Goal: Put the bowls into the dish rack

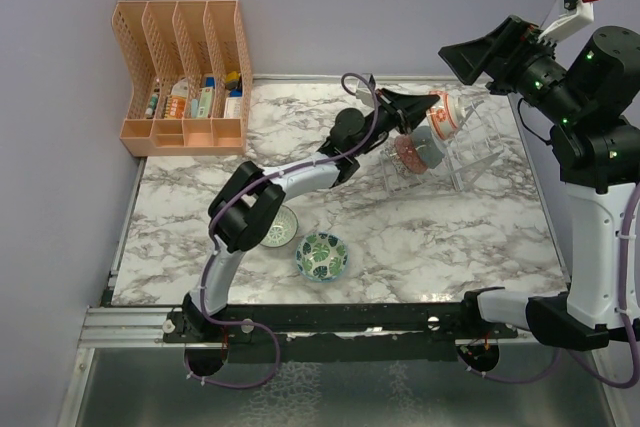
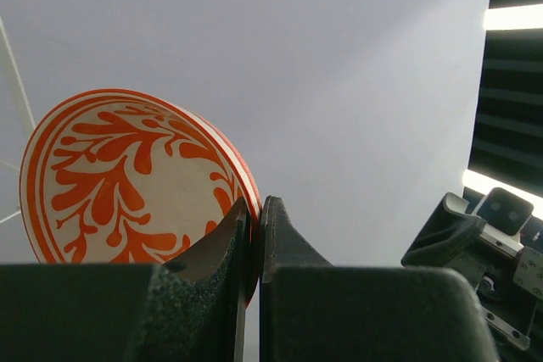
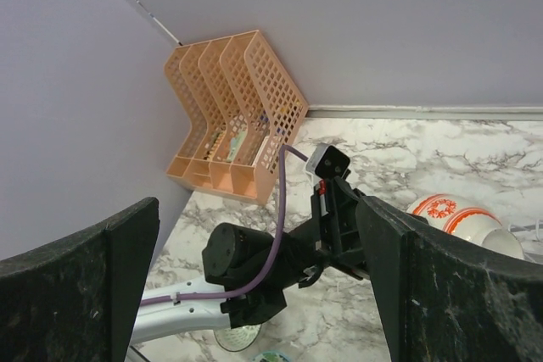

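My left gripper (image 1: 432, 107) is shut on the rim of an orange-red patterned bowl (image 1: 450, 119), holding it on edge over the left part of the clear dish rack (image 1: 482, 147). In the left wrist view the rim of that bowl (image 2: 127, 184) is pinched between the fingers of the left gripper (image 2: 254, 226). Two bowls stand in the rack, a speckled one (image 1: 408, 153) and a grey one (image 1: 432, 141). A white lattice bowl (image 1: 278, 227) and a green-blue leaf bowl (image 1: 322, 255) sit on the table. My right gripper (image 1: 478, 55) hangs open and empty, high above the rack.
An orange file organiser (image 1: 185, 77) with small items stands in the back left corner. Walls close the table at the back and on both sides. The left arm stretches diagonally across the marble table (image 1: 450, 237). The right wrist view shows the organiser (image 3: 233, 125) and the held bowl (image 3: 454, 214).
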You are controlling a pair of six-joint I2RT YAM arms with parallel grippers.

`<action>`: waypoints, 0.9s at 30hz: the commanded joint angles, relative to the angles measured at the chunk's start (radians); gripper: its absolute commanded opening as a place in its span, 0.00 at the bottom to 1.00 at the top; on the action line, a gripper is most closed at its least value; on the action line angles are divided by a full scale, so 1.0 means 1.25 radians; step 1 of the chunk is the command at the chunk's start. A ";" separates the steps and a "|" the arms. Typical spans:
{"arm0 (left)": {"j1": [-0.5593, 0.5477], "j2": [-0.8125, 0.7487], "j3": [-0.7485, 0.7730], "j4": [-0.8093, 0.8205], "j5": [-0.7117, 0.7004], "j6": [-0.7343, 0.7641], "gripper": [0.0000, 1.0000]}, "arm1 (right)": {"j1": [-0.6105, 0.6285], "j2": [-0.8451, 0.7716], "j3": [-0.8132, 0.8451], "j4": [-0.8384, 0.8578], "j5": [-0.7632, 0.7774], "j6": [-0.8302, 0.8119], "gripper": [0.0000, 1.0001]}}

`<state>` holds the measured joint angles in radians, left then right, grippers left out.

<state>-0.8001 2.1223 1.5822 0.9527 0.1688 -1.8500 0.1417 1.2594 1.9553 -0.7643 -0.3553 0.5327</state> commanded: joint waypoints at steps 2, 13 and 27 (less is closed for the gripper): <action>-0.009 0.050 0.058 0.086 -0.038 -0.041 0.00 | -0.005 0.005 0.014 -0.021 -0.007 -0.019 1.00; -0.012 0.109 0.102 0.070 -0.039 -0.039 0.00 | -0.006 0.001 -0.007 -0.025 -0.005 -0.034 1.00; -0.020 0.175 0.136 0.069 -0.034 -0.067 0.00 | -0.005 -0.007 -0.023 -0.034 0.007 -0.054 1.00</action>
<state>-0.8139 2.3371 1.6947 0.9569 0.1452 -1.9041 0.1417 1.2648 1.9350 -0.8013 -0.3542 0.4847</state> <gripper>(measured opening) 0.051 0.997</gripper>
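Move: Just right of the grey bowl is the free rack place for the orange-patterned bowl that the left hand already holds: about 8 cm right of that hand, 2 cm ahead and 11 cm below. The grey bowl sits level with it, 3 cm right, 12 cm down; the reddish bowl 1 cm back, 1 cm left, as low. From the right hand the rack place is roughly 10 cm ahead, 6 cm right and 25 cm below. Lowering the orange-patterned bowl some 8 cm towards the free rack place, the left hand also drifts about 4 cm right and 3 cm forward, easing off halfway down before sinking on. It keeps its pinch on the rim, and the upward-pointing fingers dip only slightly. The empty right hand stays open, sinking about 2 cm. ##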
